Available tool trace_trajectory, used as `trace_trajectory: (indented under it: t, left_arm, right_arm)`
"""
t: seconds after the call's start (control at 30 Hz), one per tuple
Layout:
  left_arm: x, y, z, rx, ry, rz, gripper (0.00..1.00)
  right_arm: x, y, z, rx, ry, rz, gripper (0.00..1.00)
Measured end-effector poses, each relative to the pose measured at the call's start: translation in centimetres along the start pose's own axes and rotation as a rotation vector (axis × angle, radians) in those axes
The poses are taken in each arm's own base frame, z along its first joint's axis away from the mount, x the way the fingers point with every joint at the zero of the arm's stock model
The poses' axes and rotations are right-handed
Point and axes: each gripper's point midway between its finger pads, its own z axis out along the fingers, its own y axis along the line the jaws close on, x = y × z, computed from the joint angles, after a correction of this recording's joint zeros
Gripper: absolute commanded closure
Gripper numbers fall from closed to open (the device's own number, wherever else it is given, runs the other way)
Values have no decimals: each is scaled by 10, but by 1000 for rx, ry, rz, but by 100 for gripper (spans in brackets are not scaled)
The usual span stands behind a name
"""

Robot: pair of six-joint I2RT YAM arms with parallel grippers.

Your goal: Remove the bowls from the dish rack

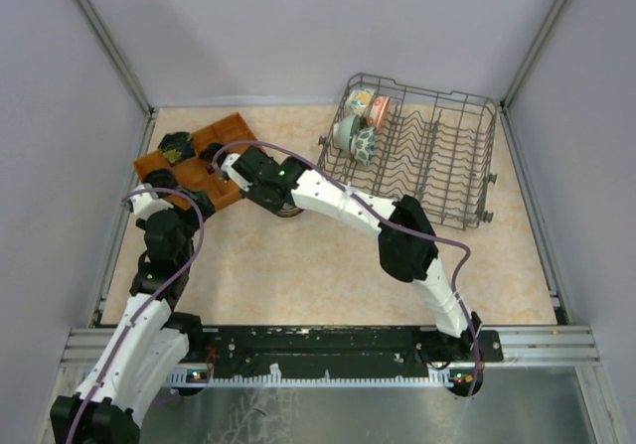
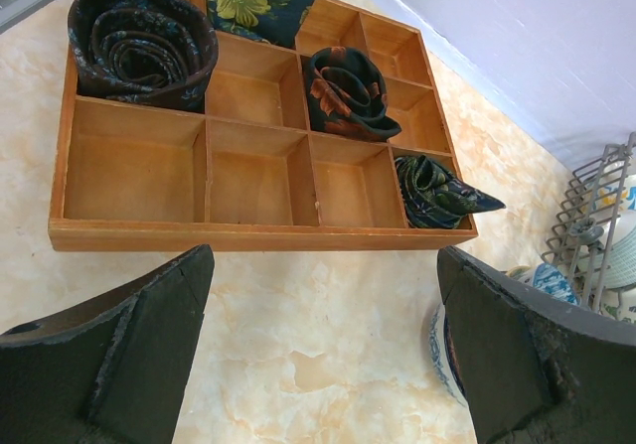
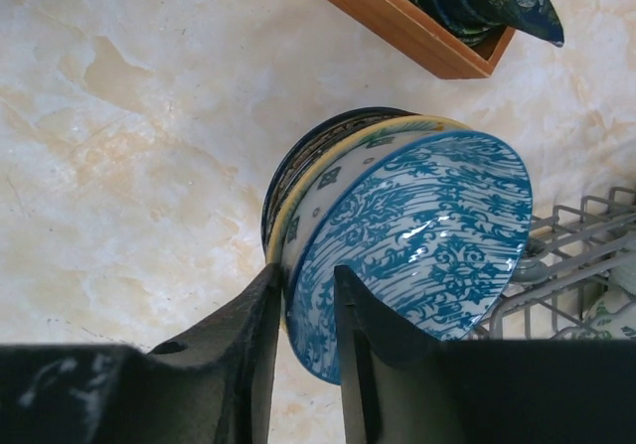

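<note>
The top blue-white bowl lies tilted on a stack of bowls on the table, close to the wooden tray's corner. My right gripper straddles this bowl's near rim, its jaws a little apart, one finger inside and one outside. From above, the stack is mostly hidden under the right wrist. Four bowls still stand on edge in the far left corner of the grey dish rack. My left gripper hovers wide open over bare table, holding nothing, with the stack's edge beside its right finger.
A brown wooden compartment tray holding dark rolled cloths lies at the back left. The rack lies just right of the stack. Grey walls close the table on three sides.
</note>
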Motion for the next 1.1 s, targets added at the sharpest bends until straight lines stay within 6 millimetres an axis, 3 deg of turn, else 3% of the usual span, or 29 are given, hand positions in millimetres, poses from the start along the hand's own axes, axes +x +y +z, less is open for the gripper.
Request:
trace_trajectory:
  t: [0.17, 0.37, 0.6, 0.67, 0.73, 0.9, 1.0, 1.1]
  left_arm:
    - [0, 0, 0, 0, 0, 0, 1]
    - [0, 0, 0, 0, 0, 0, 1]
    - [-1, 1, 0, -3, -2, -1, 1]
    - [-1, 1, 0, -3, -2, -1, 1]
    - [0, 1, 0, -2, 0, -1, 1]
    - [3, -4, 3, 18, 12, -4, 1]
    - [6, -8, 5, 33, 24, -11, 1]
    - [8, -12, 8, 49, 30, -22, 1]
  right_arm:
    - [-4, -1, 0, 6, -14, 9, 51]
    - [-11, -4, -6, 15, -61, 19, 39]
    - [-13, -22, -52, 29, -214, 129, 35]
    - [-11, -45, -76, 48, -302, 222, 34]
    - [-1, -82, -102, 93, -401, 342, 33]
    - [55, -194, -165, 269, -655, 679, 33]
    - [87, -231, -174, 308, -742, 810, 33]
    - [107, -241, -159, 272, -767, 883, 34]
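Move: The leaf-patterned bowl standing in the dish rack lies about 15 cm ahead and 23 cm to the right of the right hand, some 2 cm lower. The mint bowl is about 4 cm farther out than it and 4 cm to its left; the orange bowl is 8 cm farther out and 4 cm to its right. The blue bowl, on the stack, has its middle 4 cm ahead and 4 cm right of the hand. From the left hand the leaf-patterned bowl is about 17 cm ahead, 42 cm right. The blue bowl's rim, still between the right hand's slightly parted fingers, comes free as they open to about two thirds. The hand lifts off the stack, then swings some 25 cm right and 10 cm forward, towards the leaf-patterned bowl, climbing about 16 cm and dipping slightly at the end. The wrist turns clockwise and tips up strongly, from steeply down to nearly level, pointing forward-left. ##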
